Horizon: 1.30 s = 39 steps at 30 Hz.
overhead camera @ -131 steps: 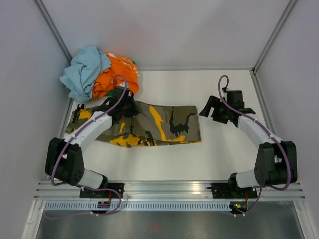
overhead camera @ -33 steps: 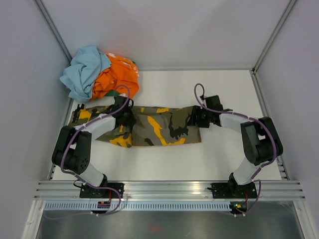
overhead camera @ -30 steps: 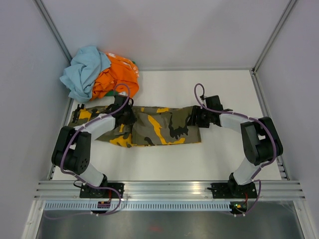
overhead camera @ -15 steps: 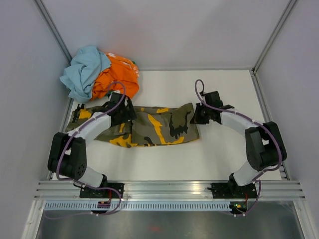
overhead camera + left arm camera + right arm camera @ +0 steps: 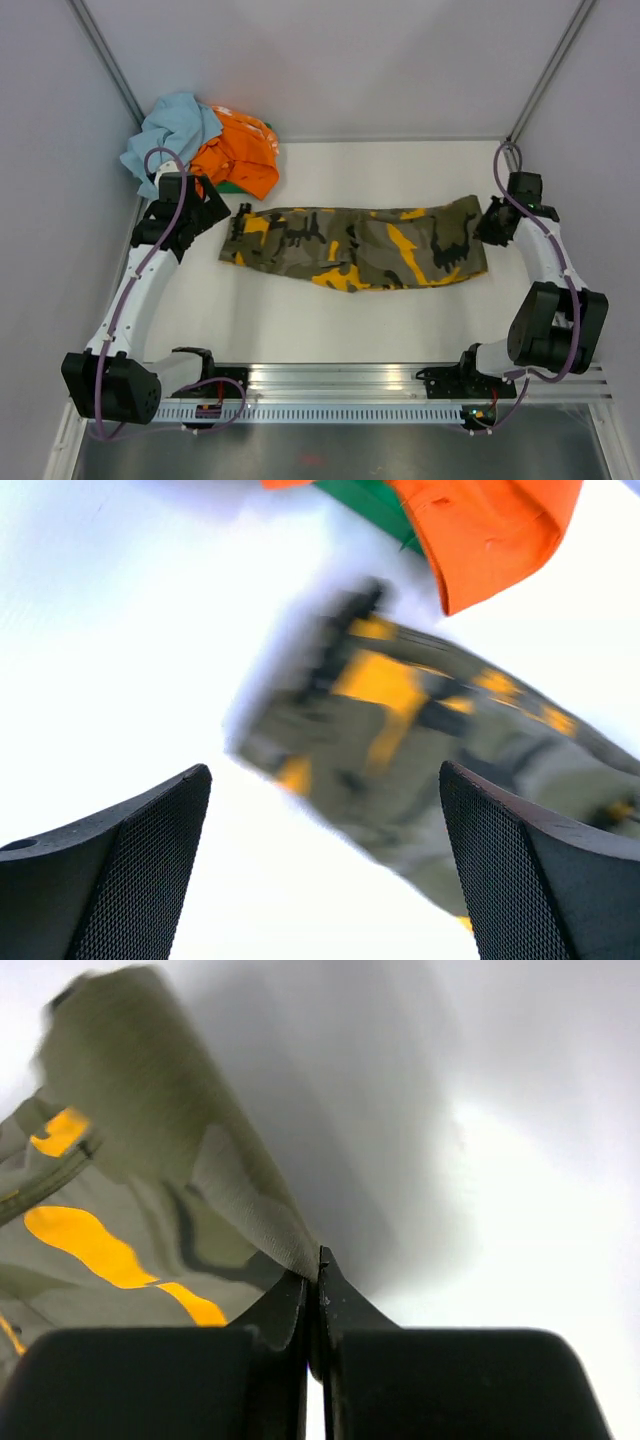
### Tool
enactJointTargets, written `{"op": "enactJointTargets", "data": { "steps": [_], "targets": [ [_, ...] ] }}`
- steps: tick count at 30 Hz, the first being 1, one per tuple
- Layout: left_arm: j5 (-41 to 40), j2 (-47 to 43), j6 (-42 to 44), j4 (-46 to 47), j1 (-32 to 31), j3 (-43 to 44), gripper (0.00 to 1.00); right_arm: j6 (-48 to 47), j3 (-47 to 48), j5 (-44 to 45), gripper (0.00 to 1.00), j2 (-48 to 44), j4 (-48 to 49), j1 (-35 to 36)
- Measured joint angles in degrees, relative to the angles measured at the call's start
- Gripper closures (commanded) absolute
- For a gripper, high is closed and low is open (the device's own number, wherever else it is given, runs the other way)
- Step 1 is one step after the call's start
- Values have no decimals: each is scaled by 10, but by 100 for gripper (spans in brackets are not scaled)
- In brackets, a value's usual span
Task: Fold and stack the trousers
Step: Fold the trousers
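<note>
The camouflage trousers (image 5: 355, 245) lie stretched left to right across the white table (image 5: 330, 325), olive, black and orange-yellow. My right gripper (image 5: 486, 227) is at their right end, shut on a lifted edge of the cloth. In the right wrist view the jaws (image 5: 318, 1262) meet with a fold of the trousers (image 5: 150, 1150) pinched between them. My left gripper (image 5: 212, 208) hovers just left of the trousers' left end, open and empty. The left wrist view shows both fingers (image 5: 130, 870) wide apart, with the blurred trousers (image 5: 420, 740) ahead of them.
A pile of clothes sits in the back left corner: a light blue cloth (image 5: 165, 135) and an orange one (image 5: 238, 155) with a green edge. The orange cloth (image 5: 490, 530) hangs close to the trousers' left end. Grey walls close in on three sides.
My right gripper shut on the trousers' right edge and pulled it right, sliding the whole cloth along. My left gripper let go, opened and drew back left.
</note>
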Motion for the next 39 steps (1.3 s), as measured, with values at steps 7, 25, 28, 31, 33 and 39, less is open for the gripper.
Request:
{"op": "enactJointTargets", "data": {
  "steps": [7,25,28,31,33,39],
  "targets": [
    [12,9,0,-26,17,-2,0,-30,129,57,100,-9,-140,-35],
    [60,35,0,-9,57,-87,0,185,449,59,100,328,-68,475],
    [63,33,0,-9,71,-105,0,207,510,47,100,383,-39,503],
    [64,31,0,-11,86,-117,0,230,552,44,100,428,3,522],
    [69,30,0,-13,90,-118,0,250,554,42,100,447,33,532],
    [72,23,0,-13,94,-118,0,294,535,45,100,485,81,562]
  ]
}}
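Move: The right hand holds the trousers' right edge just off the table; their free left end lies about 57 cm to its left, 1 cm ahead and some 10 cm below. The orange garment is also about 57 cm left but 20 cm ahead, the blue garment roughly 74 cm left and 22 cm ahead, both about 7 cm lower. From the left hand, the trousers' left end is about 7 cm right, 4 cm ahead and 20 cm below. Still pinching the trousers' edge, the right hand rises, swings 50 cm left, then lowers; the open left sinks. ##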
